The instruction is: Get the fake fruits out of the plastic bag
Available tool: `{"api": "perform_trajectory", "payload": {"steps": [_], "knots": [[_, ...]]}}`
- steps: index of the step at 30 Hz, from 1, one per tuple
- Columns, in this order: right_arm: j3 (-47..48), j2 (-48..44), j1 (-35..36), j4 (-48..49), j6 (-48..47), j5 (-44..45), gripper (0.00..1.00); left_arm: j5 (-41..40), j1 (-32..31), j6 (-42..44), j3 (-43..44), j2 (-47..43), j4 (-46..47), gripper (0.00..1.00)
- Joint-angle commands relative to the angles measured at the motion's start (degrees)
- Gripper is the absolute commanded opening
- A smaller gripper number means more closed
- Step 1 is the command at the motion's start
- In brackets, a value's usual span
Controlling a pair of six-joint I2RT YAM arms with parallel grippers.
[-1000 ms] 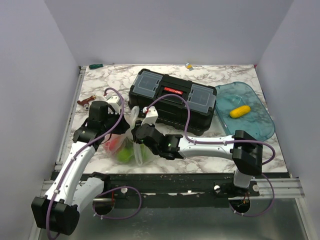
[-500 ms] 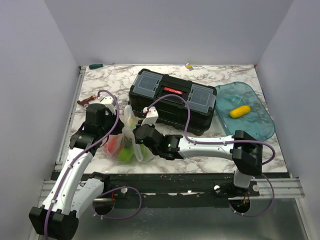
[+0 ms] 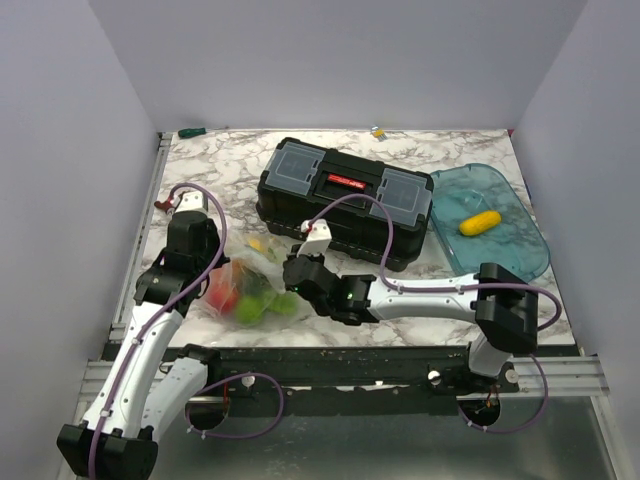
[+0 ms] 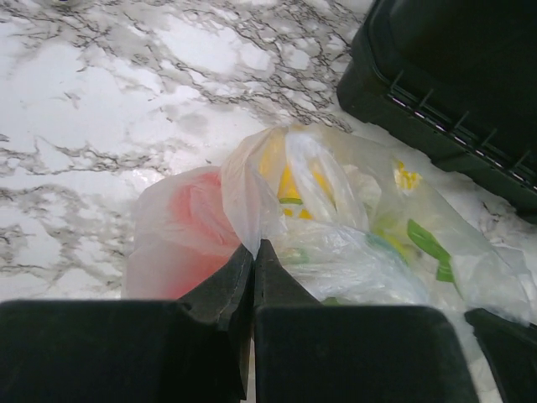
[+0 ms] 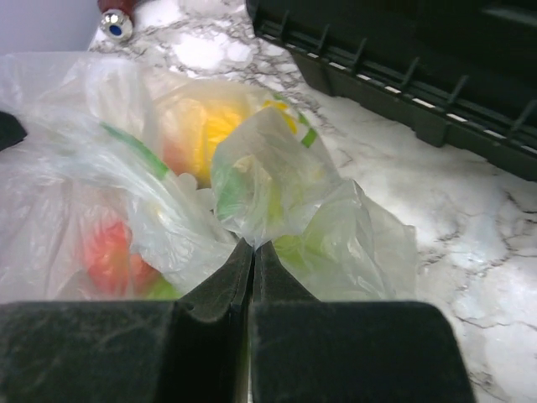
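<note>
The clear plastic bag (image 3: pixel 250 285) lies on the marble table in front of the black toolbox, with red, green and yellow fake fruits (image 3: pixel 248 298) inside. My left gripper (image 3: pixel 212 278) is shut on the bag's left side; in the left wrist view its jaws (image 4: pixel 253 249) pinch the film (image 4: pixel 336 218) beside a red fruit (image 4: pixel 189 227). My right gripper (image 3: pixel 293 283) is shut on the bag's right side; in the right wrist view it (image 5: pixel 254 250) pinches a fold of film (image 5: pixel 277 193) over green and yellow fruits (image 5: pixel 210 130). A yellow fruit (image 3: pixel 480 222) lies in the blue tray.
The black toolbox (image 3: pixel 345 200) stands just behind the bag. The translucent blue tray (image 3: pixel 520 250) sits at the right. A red-handled tool (image 3: pixel 166 206) lies at the table's left edge. Small items (image 3: pixel 190 132) lie along the far edge.
Both grippers have moved apart with the bag. The bag was bunched upright between them and now its top is stretched wide above the table. The left arm has drawn back leftward.
</note>
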Motion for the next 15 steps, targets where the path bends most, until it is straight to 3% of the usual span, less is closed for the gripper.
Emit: {"api": "perform_trajectory", "payload": {"steps": [1,6,10,15], "knots": [[-3.68,-3.95,-0.36,-1.94,-0.07,7.92,0.01,-5.98,0.60,-0.36,1.13,-1.57,-0.25,0.00],[-4.74,-5.41,-0.35,-3.45,-0.57,9.86,0.02,-5.77,0.58,-0.18,1.29,-1.32,-0.19,0.00],[-3.49,-6.25,-0.36,-6.24,-3.18,8.76,0.19,-0.77,0.66,1.63,1.34,-1.00,0.90,0.00],[2.69,-6.61,-0.33,-10.18,-8.98,3.52,0.27,3.02,0.69,2.54,1.92,0.51,1.22,0.00]]}}
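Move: My right hand is shut on a flap at the right side of the plastic bag. The bag's middle lies about 8 cm to this hand's left, 3 cm back and 6 cm lower. The yellow fruit is roughly 5 cm ahead and 6 cm left, the green fruit 5 cm back and 5 cm left, and the toolbox 15 cm ahead and 12 cm right. From my left hand, also shut on the bag, its middle is some 5 cm right, 3 cm back and 9 cm below. I draw my right hand about 4 cm to the right, rising 1 cm or so, away from my left hand and the bag's middle. The fingers pull on the pinched flap at first, then part to roughly a quarter open over the last of the way, easing off the film. My left hand stays put and keeps its pinch on the bag. ##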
